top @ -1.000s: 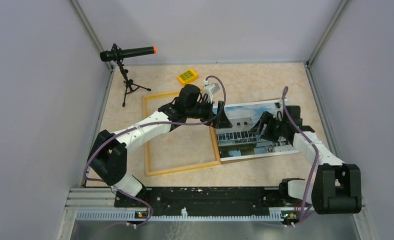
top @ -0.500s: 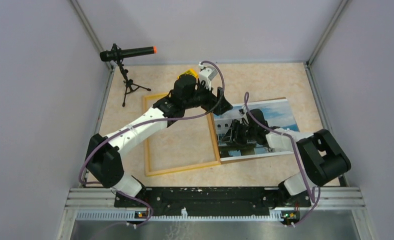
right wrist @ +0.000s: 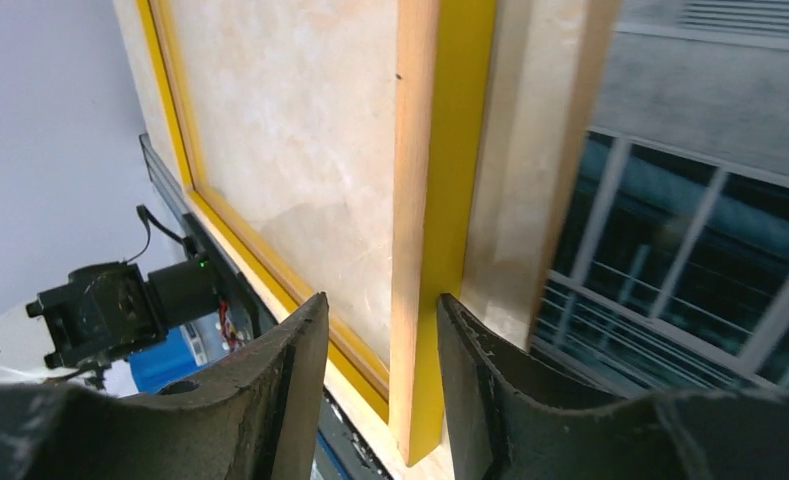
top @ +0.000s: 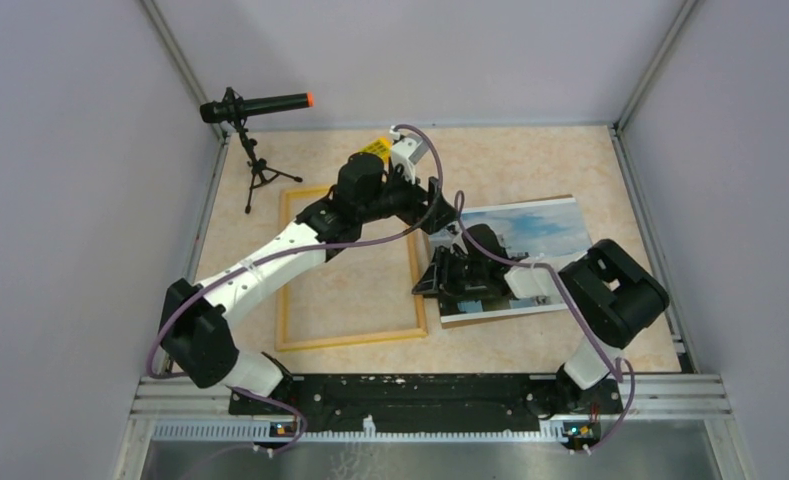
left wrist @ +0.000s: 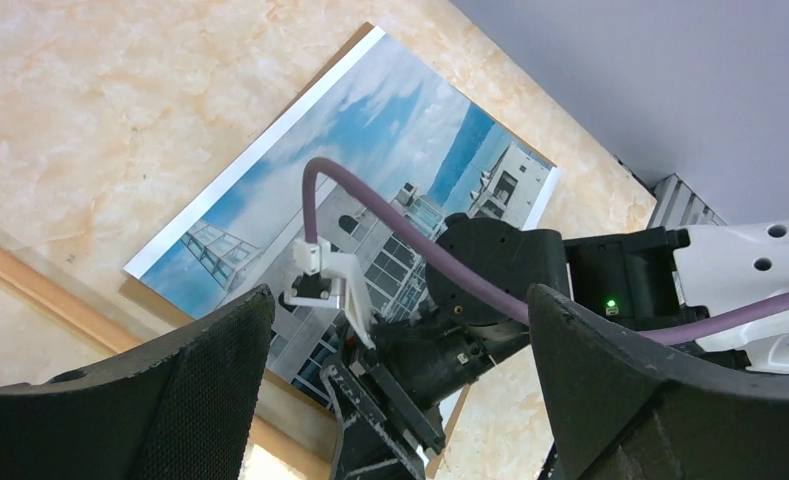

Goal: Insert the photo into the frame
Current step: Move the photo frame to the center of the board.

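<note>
The photo [top: 540,225], a building under blue sky, lies flat on the table to the right of the frame [top: 290,280], a thin yellowish wood rectangle. My right gripper [top: 425,288] reaches low across the photo to the frame's right rail near its near corner. In the right wrist view the rail [right wrist: 430,200] stands between the open fingers of the right gripper [right wrist: 385,297]. The photo-side finger is against the rail, and a gap shows at the other finger. My left gripper [top: 440,215] hovers wide open and empty above the photo [left wrist: 370,130], over the right arm's wrist.
A microphone on a small tripod [top: 255,105] stands at the far left. A small yellow block [top: 375,148] at the back is partly hidden behind the left arm. Grey walls close in the table on three sides.
The right arm swept left across the photo to the frame's right rail, and its jaws narrowed. The frame has shifted slightly left. The left gripper drew back and up.
</note>
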Tool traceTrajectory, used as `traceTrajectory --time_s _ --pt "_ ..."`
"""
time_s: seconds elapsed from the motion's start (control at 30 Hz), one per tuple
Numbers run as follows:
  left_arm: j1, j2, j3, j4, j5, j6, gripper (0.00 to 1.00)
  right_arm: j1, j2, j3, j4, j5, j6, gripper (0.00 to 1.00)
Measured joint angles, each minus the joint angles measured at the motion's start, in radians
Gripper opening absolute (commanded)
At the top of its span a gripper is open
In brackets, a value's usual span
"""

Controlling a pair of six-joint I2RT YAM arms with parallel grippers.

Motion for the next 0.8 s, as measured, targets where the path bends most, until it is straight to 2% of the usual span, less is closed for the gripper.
traceTrajectory --time_s 0.17,0.27,0.37,0.57,0.67,0.8 --pt "0.000 -0.029 -0.001 0.005 -0.007 0.005 0.99 -0.007 -0.038 0.035 -0.073 -0.007 -0.021 0.56" --pt "0.000 -0.043 -0.001 0.010 -0.010 0.007 0.98 -0.106 -0.158 0.037 -0.190 0.012 -0.077 0.60" --pt "0.000 -0.047 -0.001 0.016 -0.004 0.002 0.99 -0.311 -0.299 0.038 -0.302 0.030 -0.136 0.68" --pt "0.001 -0.012 -0.008 0.063 0.078 -0.082 0.98 -0.797 -0.515 0.026 -0.505 0.126 -0.251 0.70" --pt "0.001 0.082 -0.008 0.109 0.159 -0.158 0.98 -0.944 -0.584 -0.001 -0.568 0.172 -0.282 0.71" --pt "-0.003 0.249 -0.008 0.125 0.262 -0.250 0.98 -1.017 -0.613 -0.027 -0.630 0.253 -0.315 0.73"
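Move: The right hand is low, with the photo frame's right bar about 1 cm to its left and just below. The photo's right edge, where it heads, lies some 39 cm to its right, 5 cm farther out and 2 cm lower; the photo's middle is about 22 cm right and 2 cm ahead. From the raised left hand, the photo's middle is roughly 19 cm right, level fore and aft, some 22 cm below. The right hand lifts off the frame, opening, and sweeps 35 cm right over the photo; the left sinks. ##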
